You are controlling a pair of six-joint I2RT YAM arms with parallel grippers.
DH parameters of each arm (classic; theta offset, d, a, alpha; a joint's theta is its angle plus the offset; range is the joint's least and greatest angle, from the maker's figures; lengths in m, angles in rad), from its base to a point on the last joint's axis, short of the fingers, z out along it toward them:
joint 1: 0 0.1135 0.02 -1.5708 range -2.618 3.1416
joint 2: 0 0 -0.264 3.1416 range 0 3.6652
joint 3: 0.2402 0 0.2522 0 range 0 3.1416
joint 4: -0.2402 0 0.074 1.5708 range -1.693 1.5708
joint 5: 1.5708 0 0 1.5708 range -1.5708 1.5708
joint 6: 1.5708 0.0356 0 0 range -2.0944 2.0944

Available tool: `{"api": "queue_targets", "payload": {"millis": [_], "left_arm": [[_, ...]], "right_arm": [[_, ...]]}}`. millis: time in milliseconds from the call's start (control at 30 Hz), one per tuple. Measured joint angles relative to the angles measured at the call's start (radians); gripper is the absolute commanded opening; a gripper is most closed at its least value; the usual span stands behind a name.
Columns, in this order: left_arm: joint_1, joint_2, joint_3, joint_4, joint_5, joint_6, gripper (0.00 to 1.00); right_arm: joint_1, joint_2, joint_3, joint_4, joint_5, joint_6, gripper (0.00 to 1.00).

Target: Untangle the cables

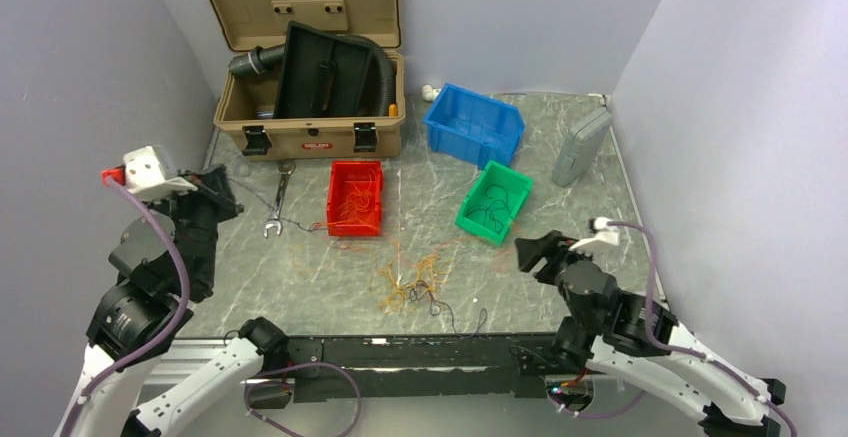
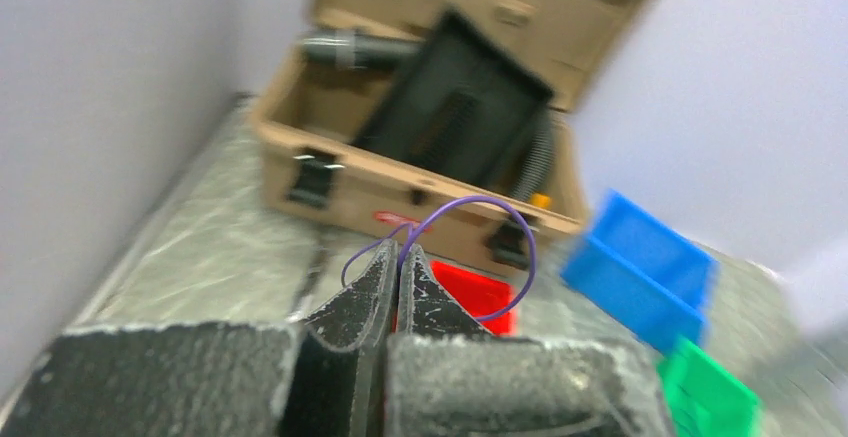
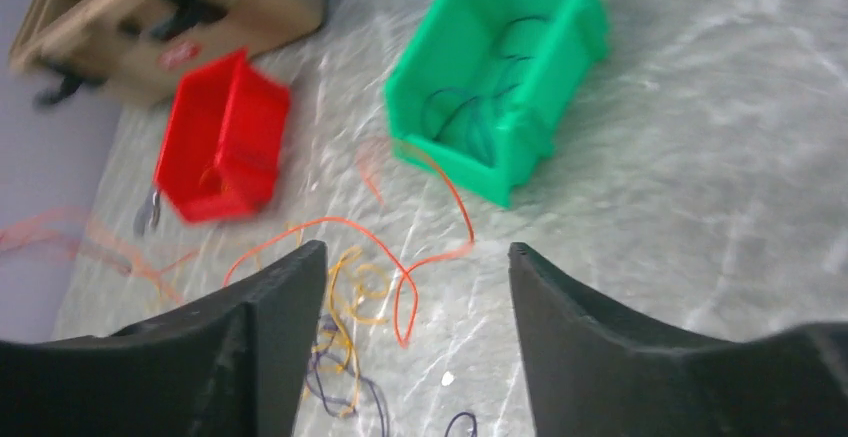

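The cables lie in a small tangle of thin orange, yellow and dark wires on the table near the front edge. More thin wires lie in the red bin and the green bin. My left gripper is shut on a thin purple wire that loops out above its tips; it is raised at the left, away from the tangle. My right gripper is open and empty, above the table to the right of the tangle. A loose orange wire is in the air, and yellow wires lie on the table below it.
An open tan case with a black corrugated hose stands at the back left. A blue bin and a grey box are at the back right. A wrench lies left of the red bin. Walls close in left and right.
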State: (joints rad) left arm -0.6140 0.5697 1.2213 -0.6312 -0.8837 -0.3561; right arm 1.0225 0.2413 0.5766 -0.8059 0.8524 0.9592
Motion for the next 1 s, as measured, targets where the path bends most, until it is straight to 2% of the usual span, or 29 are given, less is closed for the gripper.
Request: {"api": "queue_targets", "payload": {"millis": [167,267,367,533,700,833,1000], "left_arm": [[0.000,0.004,-0.023,0.121,0.397,0.073,0.00],[0.000,0.045,0.013,0.144,0.565,0.088,0.00],[0.000,0.076,0.032,0.166,0.664,0.093,0.00],[0.000,0.082,0.032,0.174,0.738,0.092,0.00],[0.000,0.087,0.043,0.177,0.790,0.087,0.00],[0.000,0.103,0.082,0.177,0.833,0.080,0.00],[0.000,0.108,0.120,0.175,0.871,0.077,0.00]], "right_arm": [[0.000,0.092,-0.060,0.291,-0.259,-0.320,0.80],[0.000,0.208,-0.061,0.434,-0.406,-0.454,0.80],[0.000,0.371,-0.048,0.571,-0.552,-0.567,0.78],[0.000,0.628,-0.002,0.789,-0.775,-0.686,0.77],[0.001,0.814,0.055,1.003,-0.956,-0.760,0.80],[0.003,0.963,0.151,1.122,-1.047,-0.814,0.79],[0.004,1.067,0.229,1.199,-1.081,-0.853,0.79]]}}
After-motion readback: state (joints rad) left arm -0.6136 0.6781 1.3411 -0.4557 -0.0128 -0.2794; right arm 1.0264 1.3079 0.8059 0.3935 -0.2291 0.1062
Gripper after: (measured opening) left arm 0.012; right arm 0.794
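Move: The right hand has just let go of the orange cable. The place where that cable catches on the purple one lies some 46 cm to this hand's left, 13 cm ahead and 16 cm below. From the left hand, which grips the purple cable up high, it is about 11 cm right, 13 cm ahead and 37 cm below. The red bin sits roughly 19 cm right and 22 cm ahead of the left hand. The yellow tangle is about 22 cm left and 3 cm ahead of the right. Still pinching the purple cable, the left hand swings about 15 cm right, turning nearly 50 degrees clockwise, and late on lifts about 7 cm in all. The empty right hand sweeps some 30 cm left over the yellow tangle, towards the orange cable hung on the purple one; its fingers open wide, and it turns about 70 degrees counter-clockwise, finally rising slightly. No touch on the orange cable can be seen. ##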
